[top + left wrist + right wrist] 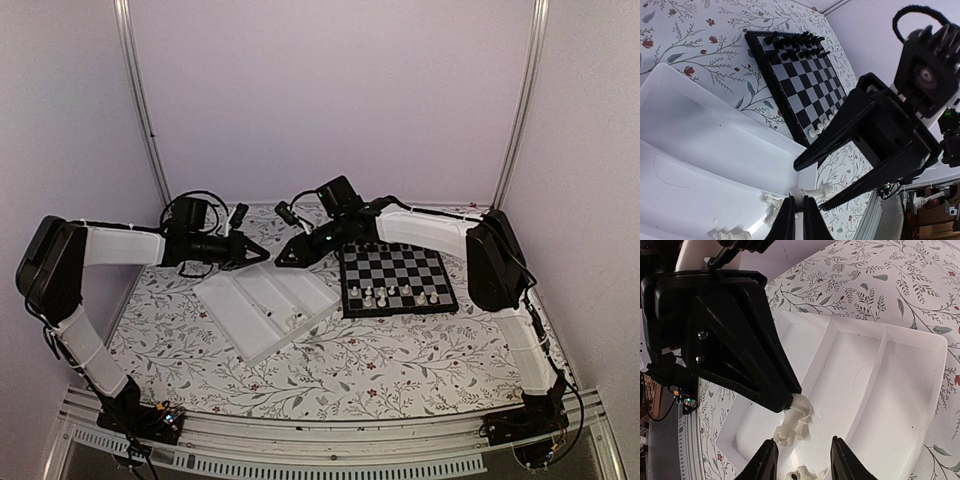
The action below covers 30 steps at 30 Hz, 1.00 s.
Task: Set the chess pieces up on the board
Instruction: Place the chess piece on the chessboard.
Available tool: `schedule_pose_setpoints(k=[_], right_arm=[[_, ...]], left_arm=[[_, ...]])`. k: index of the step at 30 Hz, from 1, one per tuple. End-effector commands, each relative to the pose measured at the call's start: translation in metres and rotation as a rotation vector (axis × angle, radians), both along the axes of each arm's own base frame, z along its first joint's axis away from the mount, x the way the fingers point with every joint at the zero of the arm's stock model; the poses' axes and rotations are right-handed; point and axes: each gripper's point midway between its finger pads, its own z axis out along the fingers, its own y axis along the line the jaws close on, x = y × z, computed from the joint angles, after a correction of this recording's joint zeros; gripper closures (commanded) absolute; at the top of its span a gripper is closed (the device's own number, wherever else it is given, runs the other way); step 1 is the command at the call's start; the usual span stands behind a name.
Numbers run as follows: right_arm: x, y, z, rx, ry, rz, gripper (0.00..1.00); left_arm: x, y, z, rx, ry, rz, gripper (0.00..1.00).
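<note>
My left gripper is shut on the round base of a white chess piece, a rook with a notched top, which it holds lying sideways over the white tray. My right gripper is open, and its fingers lie either side of the rook's top without gripping it. In the top view the two grippers meet tip to tip, left and right, left of the board. A few white pieces stand on the board's near rows.
Black chessmen fill the board's far rows. Loose white pieces lie in the tray's middle compartment below the grippers. The tray sits at an angle on the floral tablecloth, with its right corner close to the board's left edge.
</note>
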Motion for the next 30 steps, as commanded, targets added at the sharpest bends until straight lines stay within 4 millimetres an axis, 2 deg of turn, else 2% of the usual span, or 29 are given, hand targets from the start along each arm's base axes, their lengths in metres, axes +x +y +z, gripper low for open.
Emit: schedule_pose_setpoints(k=[1,6,12,20,24,26,28,30], right_arm=[[0.000,0.011,0.013,0.049,-0.005,0.010,0.61],[-0.004,0.014,0.019,0.075,0.000,0.029,0.62],[-0.003,0.015,0.018,0.074,0.005,0.022,0.69],[-0.002,0.015,0.017,0.068,0.002,0.017,0.88],[0.001,0.011,0.016,0.049,-0.018,0.004,0.98],[0.004,0.004,0.017,0.025,-0.050,0.001,1.00],[0.007,-0.011,0.015,-0.009,-0.080,0.000,1.00],[0.014,-0.035,0.021,-0.042,-0.130,-0.009,1.00]], left_arm=[[-0.004,-0.006,0.010,-0.025,-0.026,-0.025,0.95],[-0.005,-0.010,0.009,-0.027,-0.020,-0.036,0.95],[-0.006,-0.015,0.005,-0.029,-0.010,-0.053,0.95],[-0.006,-0.018,0.004,-0.031,-0.004,-0.062,0.94],[-0.005,-0.019,0.005,-0.024,-0.004,-0.067,0.84],[-0.002,-0.019,0.010,-0.008,-0.020,-0.069,0.76],[0.003,-0.019,0.020,0.011,-0.056,-0.076,0.70],[0.006,-0.019,0.031,0.045,-0.075,-0.093,0.62]])
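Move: My left hand already holds the white chess piece by its base; its middle lies about 2 cm to that hand's right and 1 cm lower. From my open right hand it is roughly 1 cm to the left and 1 cm up. The loose pieces in the tray lie some 7 cm nearer me and 12 cm below the right hand, 1 cm to its right. The chessboard's middle is about 26 cm right, 5 cm farther out and 13 cm below it. I bring my right hand about 1 cm up and 1 cm left onto the piece's free end while my left hand eases about 1 cm right to meet it. My right fingers close and pinch the piece, then my left fingers open to release its base; at the very end my right hand starts back to the right by just under 1 cm. ##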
